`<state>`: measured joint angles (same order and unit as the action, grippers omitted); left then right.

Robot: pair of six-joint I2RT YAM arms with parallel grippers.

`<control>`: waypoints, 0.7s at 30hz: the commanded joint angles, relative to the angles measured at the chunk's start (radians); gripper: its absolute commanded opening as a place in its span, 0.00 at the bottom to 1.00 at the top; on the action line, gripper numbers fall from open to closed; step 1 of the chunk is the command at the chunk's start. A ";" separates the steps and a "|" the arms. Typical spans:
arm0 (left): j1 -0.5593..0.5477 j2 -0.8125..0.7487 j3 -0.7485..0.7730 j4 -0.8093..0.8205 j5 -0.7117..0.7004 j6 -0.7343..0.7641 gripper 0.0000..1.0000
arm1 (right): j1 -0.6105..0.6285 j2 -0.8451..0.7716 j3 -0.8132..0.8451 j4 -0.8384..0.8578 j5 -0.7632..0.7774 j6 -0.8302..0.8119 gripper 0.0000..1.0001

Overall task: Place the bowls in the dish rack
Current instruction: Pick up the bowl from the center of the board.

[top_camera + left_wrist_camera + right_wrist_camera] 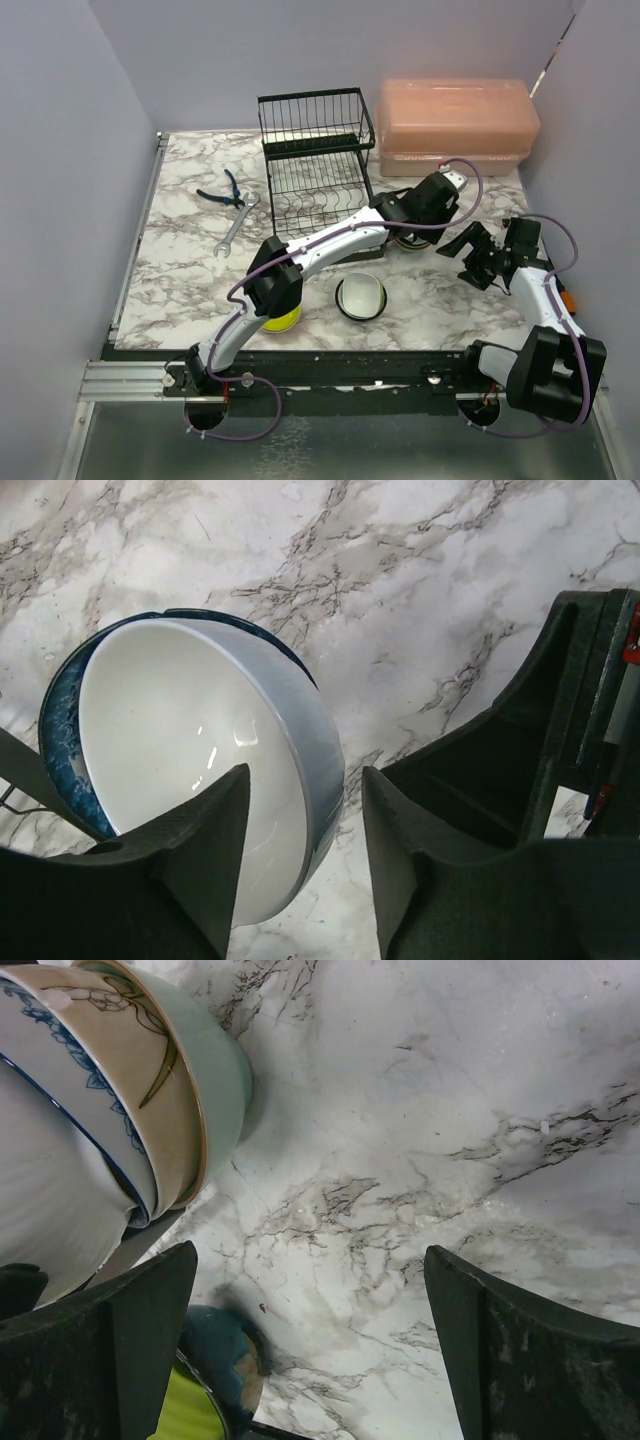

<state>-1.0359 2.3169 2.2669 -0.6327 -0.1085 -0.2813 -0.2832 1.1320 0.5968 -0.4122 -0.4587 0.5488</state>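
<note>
A white bowl [170, 730] sits tilted inside a blue-patterned bowl [62, 740]. My left gripper [305, 772] straddles the white bowl's wall, one finger inside and the other outside with a gap still showing, and it is closing. From above, that gripper [410, 232] hangs over the bowl stack [400, 243] right of the black dish rack [315, 160]. The stack also holds a beige-patterned bowl [150, 1090] and a pale teal one [222, 1070]. My right gripper [462, 262] stands wide open beside the stack, only marble between its fingers [310, 1252]. A dark-sided teal bowl [360, 297] and a yellow-green bowl [280, 318] rest near the front.
A pink lidded box [455, 125] stands at the back right next to the rack. Blue-handled pliers [222, 190] and a wrench [235, 225] lie left of the rack. My left arm stretches diagonally across the marble table [180, 270], above the yellow-green bowl.
</note>
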 commanded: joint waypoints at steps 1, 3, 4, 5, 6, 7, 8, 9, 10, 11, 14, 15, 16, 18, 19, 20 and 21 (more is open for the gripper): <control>-0.014 0.016 0.045 -0.043 -0.044 0.034 0.47 | -0.007 0.010 -0.008 0.009 -0.015 -0.007 1.00; -0.018 0.018 0.047 -0.042 -0.037 0.038 0.43 | -0.006 0.008 -0.009 0.010 -0.021 -0.007 1.00; -0.021 0.018 0.047 -0.043 -0.035 0.040 0.41 | -0.005 0.006 -0.010 0.014 -0.024 -0.008 1.00; -0.022 0.020 0.048 -0.043 -0.034 0.040 0.39 | -0.005 0.006 -0.011 0.016 -0.025 -0.007 1.00; -0.023 0.020 0.050 -0.044 -0.032 0.040 0.37 | -0.006 0.008 -0.009 0.015 -0.026 -0.008 1.00; -0.024 0.021 0.052 -0.044 -0.028 0.039 0.35 | -0.005 0.009 -0.006 0.011 -0.027 -0.010 1.00; -0.025 0.022 0.053 -0.043 -0.024 0.038 0.32 | -0.006 0.009 -0.004 0.009 -0.029 -0.012 1.00; -0.027 0.022 0.054 -0.042 -0.021 0.035 0.29 | -0.006 0.008 -0.003 0.009 -0.031 -0.015 1.00; -0.027 0.022 0.056 -0.042 -0.019 0.036 0.25 | -0.006 0.006 -0.003 0.009 -0.030 -0.016 1.00; -0.026 0.022 0.058 -0.043 -0.019 0.035 0.22 | -0.006 0.004 -0.003 0.009 -0.030 -0.015 1.00; -0.027 0.019 0.064 -0.042 -0.013 0.027 0.12 | -0.006 0.006 0.001 0.005 -0.034 -0.017 1.00; -0.027 0.016 0.065 -0.042 -0.009 0.023 0.08 | -0.005 0.005 0.004 0.002 -0.037 -0.019 1.00; -0.027 0.012 0.065 -0.042 -0.006 0.020 0.05 | -0.006 0.004 0.004 0.000 -0.039 -0.019 1.00; -0.027 0.005 0.067 -0.040 -0.004 0.014 0.00 | -0.005 0.000 0.006 0.004 -0.045 -0.020 1.00; -0.027 0.001 0.069 -0.038 -0.006 0.011 0.00 | -0.005 0.000 0.007 0.005 -0.047 -0.020 1.00; -0.027 -0.007 0.069 -0.035 -0.006 0.007 0.00 | -0.006 0.001 0.008 0.004 -0.050 -0.021 1.00; -0.027 -0.013 0.069 -0.031 -0.003 0.003 0.00 | -0.005 0.003 0.013 -0.001 -0.053 -0.022 1.00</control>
<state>-1.0573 2.3249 2.2852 -0.6872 -0.1173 -0.2676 -0.2832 1.1339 0.5949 -0.4114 -0.4808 0.5423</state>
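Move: The white bowl on top of the stack is right at my left hand, its rim already between my half-open fingers; its middle lies about 4 cm left, 2 cm ahead and 2 cm lower. The blue-rimmed bowl beneath is at the same spot, some 5 cm below the hand. The dish rack is roughly 25 cm left and 8 cm ahead. From my right hand, the white bowl is about 8 cm ahead, 11 cm left and 5 cm higher. I shut the fingers of my left hand on the white bowl's wall, one pad inside and the other outside, and pinch the rim. As they close I ease the hand back just over 1 cm and a touch lower, with the wrist hardly turning. ##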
